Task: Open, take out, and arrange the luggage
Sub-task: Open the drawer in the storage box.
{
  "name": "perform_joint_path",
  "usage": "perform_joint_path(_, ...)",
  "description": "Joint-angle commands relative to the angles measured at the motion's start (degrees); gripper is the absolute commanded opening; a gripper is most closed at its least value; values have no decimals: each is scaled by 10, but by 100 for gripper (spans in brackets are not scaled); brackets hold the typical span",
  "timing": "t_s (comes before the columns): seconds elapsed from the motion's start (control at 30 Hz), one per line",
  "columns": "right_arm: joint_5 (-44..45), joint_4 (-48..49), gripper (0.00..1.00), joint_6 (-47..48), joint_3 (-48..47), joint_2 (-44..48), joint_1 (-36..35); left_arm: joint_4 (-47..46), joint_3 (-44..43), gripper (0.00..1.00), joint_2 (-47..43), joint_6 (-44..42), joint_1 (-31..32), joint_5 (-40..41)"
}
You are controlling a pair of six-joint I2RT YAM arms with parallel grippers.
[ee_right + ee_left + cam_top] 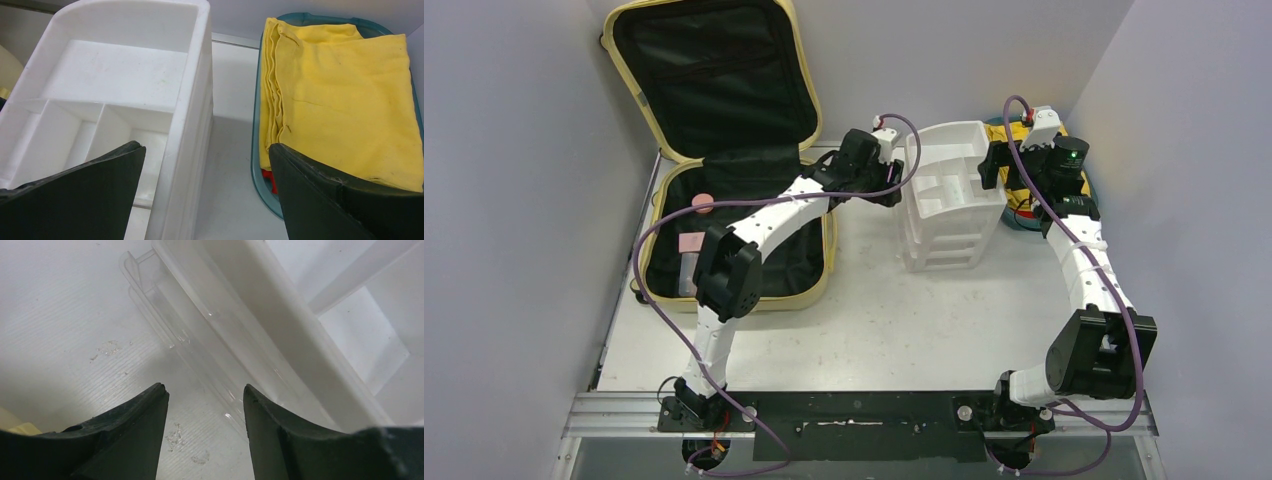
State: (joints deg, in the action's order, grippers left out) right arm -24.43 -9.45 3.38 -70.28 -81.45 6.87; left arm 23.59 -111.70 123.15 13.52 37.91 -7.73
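The luggage (714,90) lies open at the back left, its pale-yellow lid leaning on the wall and black lining showing. In its lower half (802,265) are a round pink item (703,203) and a pink card (690,242). My left arm reaches across it. The left gripper (892,190) (205,392) hangs open just off the left side of the white organizer (949,190) (300,315), with the organizer's clear drawer lip and table between its fingers. My right gripper (989,165) (207,150) is wide open over the organizer's (120,70) right wall, holding nothing.
A teal tray (1022,222) (257,165) with a folded yellow cloth (345,100) and something red (267,177) beneath it stands at the back right, a narrow strip of table away from the organizer. Grey walls close in on both sides.
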Motion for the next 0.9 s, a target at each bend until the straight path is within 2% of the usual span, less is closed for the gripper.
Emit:
perform_joint_path(0.0, -3, -3, 100, 13, -10, -9, 0, -20, -35, 55, -16, -1, 14, 6)
perform_joint_path(0.2, -4, -3, 100, 14, -9, -6, 0, 13, -47, 54, 22, -38, 35, 111)
perform_joint_path(0.5, -3, -3, 100, 15, -8, -7, 0, 37, -38, 49, 41, -79, 39, 170)
perform_joint_path(0.7, 5, -5, 100, 17, -8, -8, 0, 55, -26, 34, 29, -102, 40, 200)
perform_joint_path(0.87, 12, -6, 100, 19, -9, -12, 0, 79, -25, 31, 15, -113, 40, 218)
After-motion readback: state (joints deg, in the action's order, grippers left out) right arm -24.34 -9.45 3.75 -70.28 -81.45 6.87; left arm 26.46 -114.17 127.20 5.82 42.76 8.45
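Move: The clear drawer's front on the box's left side sits almost directly under the left fingers, some 5 cm down and about 1 cm nearer the base. The storage box's middle is around 10 cm to this hand's right, 1 cm farther out and 5 cm lower; the open suitcase's lower half lies about 33 cm left, 5 cm back and 12 cm below. From the right hand, the drawer front is roughly 18 cm left, 3 cm back and 14 cm down. Astride the clear drawer's front edge, the left fingers narrow from about half open to a third, one each side of it. To get there the hand eases about 1 cm right towards the box, then drops roughly 3 cm, drifting back left, while the wrist tilts some 15 degrees so that the fingers point more steeply down. ##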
